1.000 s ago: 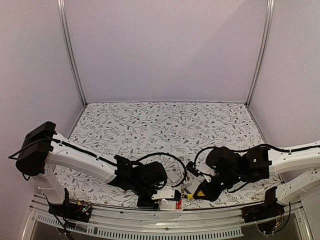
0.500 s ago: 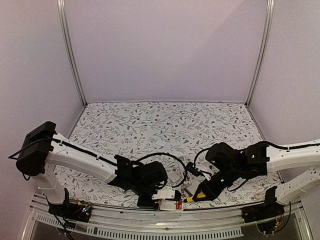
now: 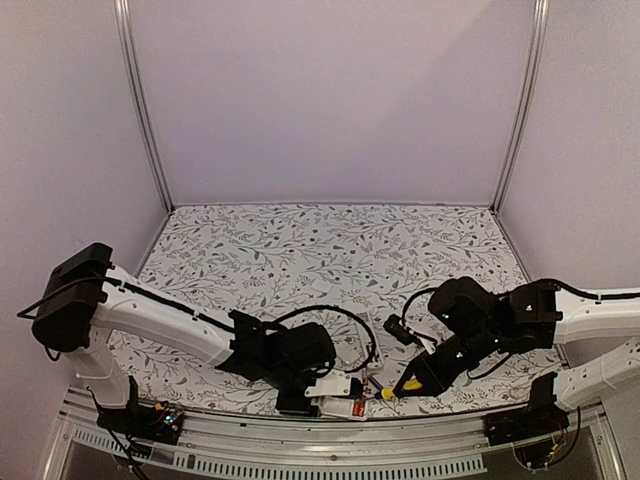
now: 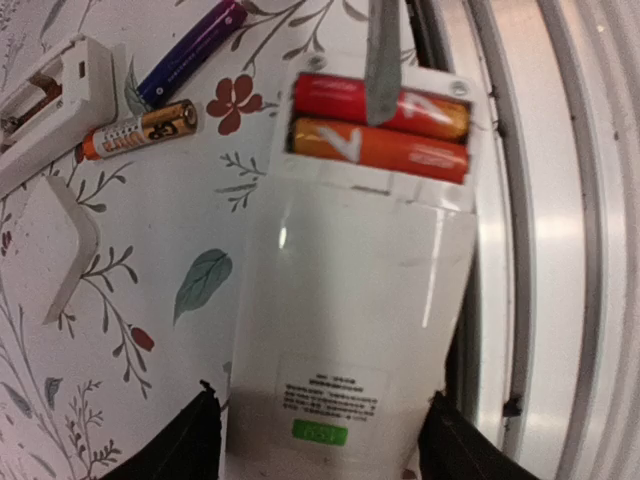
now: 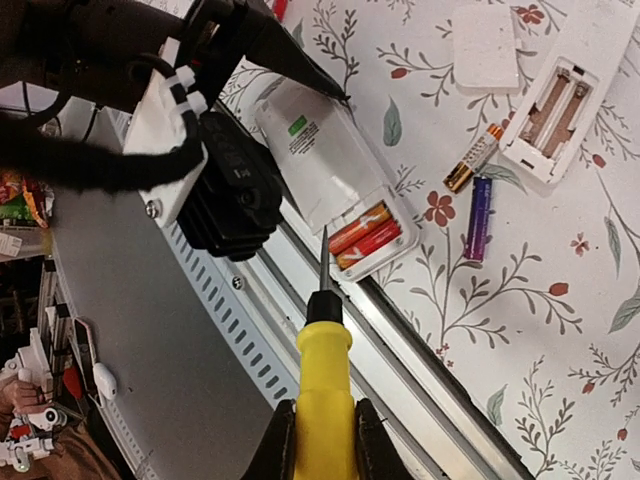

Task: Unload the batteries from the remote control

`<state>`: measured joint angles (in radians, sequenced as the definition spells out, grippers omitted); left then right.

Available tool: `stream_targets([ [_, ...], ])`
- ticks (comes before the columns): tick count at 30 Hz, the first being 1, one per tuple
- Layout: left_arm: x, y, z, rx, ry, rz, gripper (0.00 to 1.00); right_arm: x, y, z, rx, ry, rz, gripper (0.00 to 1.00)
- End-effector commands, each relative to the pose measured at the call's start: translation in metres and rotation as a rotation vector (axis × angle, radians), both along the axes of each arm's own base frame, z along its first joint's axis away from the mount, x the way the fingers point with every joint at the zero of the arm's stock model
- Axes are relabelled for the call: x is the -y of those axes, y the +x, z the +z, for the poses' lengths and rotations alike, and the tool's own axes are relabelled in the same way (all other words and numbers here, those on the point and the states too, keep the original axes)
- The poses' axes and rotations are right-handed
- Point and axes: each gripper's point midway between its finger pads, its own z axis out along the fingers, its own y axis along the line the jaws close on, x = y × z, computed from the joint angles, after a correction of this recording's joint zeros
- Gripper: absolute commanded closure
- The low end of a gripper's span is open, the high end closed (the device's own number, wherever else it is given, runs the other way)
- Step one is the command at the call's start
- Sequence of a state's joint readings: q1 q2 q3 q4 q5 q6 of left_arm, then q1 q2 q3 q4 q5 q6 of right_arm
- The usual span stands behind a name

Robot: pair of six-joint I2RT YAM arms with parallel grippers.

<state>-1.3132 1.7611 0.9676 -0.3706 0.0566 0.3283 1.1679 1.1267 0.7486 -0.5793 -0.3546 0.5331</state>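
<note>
My left gripper [image 4: 325, 440] is opening around a white remote control [image 4: 350, 300], one black finger on each long side. The remote's compartment is open, and two batteries lie in it side by side: a red one [image 4: 430, 115] and an orange one [image 4: 380, 150]. My right gripper [image 5: 320, 440] is shut on a yellow-handled screwdriver [image 5: 322, 380]. The screwdriver's blade [image 4: 380, 60] reaches over the red battery. In the top view the remote [image 3: 340, 390] sits at the table's front edge, with the right gripper [image 3: 425, 375] just to its right.
A purple battery [image 5: 478, 218] and an orange-and-gold battery [image 5: 473, 160] lie loose on the floral mat. Beside them lie a second white remote [image 5: 565, 85] with an empty bay and a loose white cover [image 5: 485, 48]. The metal front rail [image 4: 560, 250] runs beside the first remote.
The right arm has risen a little, carrying the screwdriver with it. The left arm and the remote have barely moved.
</note>
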Motion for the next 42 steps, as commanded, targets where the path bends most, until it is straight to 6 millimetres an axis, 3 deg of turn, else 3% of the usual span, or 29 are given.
stream_targets([
  [1,-0.055,0.07,-0.03,0.297,0.214,0.17,0.27,0.007,0.028,0.007,0.113,-0.047,-0.111,1.0],
  [8,-0.06,0.086,-0.011,0.388,0.169,0.211,0.2,0.006,0.036,0.023,0.171,-0.029,-0.118,1.0],
  [14,-0.052,0.1,-0.002,0.371,0.111,0.285,0.2,0.013,0.036,0.014,0.152,-0.11,-0.128,1.0],
  [17,-0.05,0.111,0.013,0.361,0.061,0.361,0.21,0.01,0.033,0.015,0.123,-0.107,-0.127,1.0],
  [23,-0.032,0.114,0.064,0.166,-0.181,0.548,0.22,0.009,0.026,0.006,0.082,-0.184,-0.157,1.0],
  [28,0.0,0.086,0.088,-0.156,-0.321,0.654,0.17,0.005,0.018,0.002,0.058,-0.212,-0.17,1.0],
  [32,0.009,0.069,0.075,-0.273,-0.283,0.712,0.01,0.0,0.017,0.002,0.061,-0.226,-0.176,1.0],
  [42,0.008,0.06,0.048,-0.214,-0.204,0.727,0.0,-0.008,0.018,-0.006,0.068,-0.269,-0.178,1.0],
])
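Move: The left hand holds the remote by its tail part near the table's front edge; its middle is about 4 cm to the right, level fore and aft and in height, with its two red batteries about 9 cm right. The loose orange battery is roughly 10 cm right and 6 cm ahead, the purple one 12 cm right and 5 ahead, both slightly lower. From the right hand, which holds the screwdriver, the remote's middle lies some 14 cm left, 2 cm back and 10 cm down. Forward, low over the table, the left hand sweeps about 11 cm as its fingers loosen, carrying the remote's tail out; then it rises clear, comes back and rightward and sinks somewhat over the tail, turned some 40 degrees counter-clockwise, fingers fully open. The right hand, still gripping the screwdriver, eases 3 cm forward, then back and down, bringing its tip close beside the battery bay. ##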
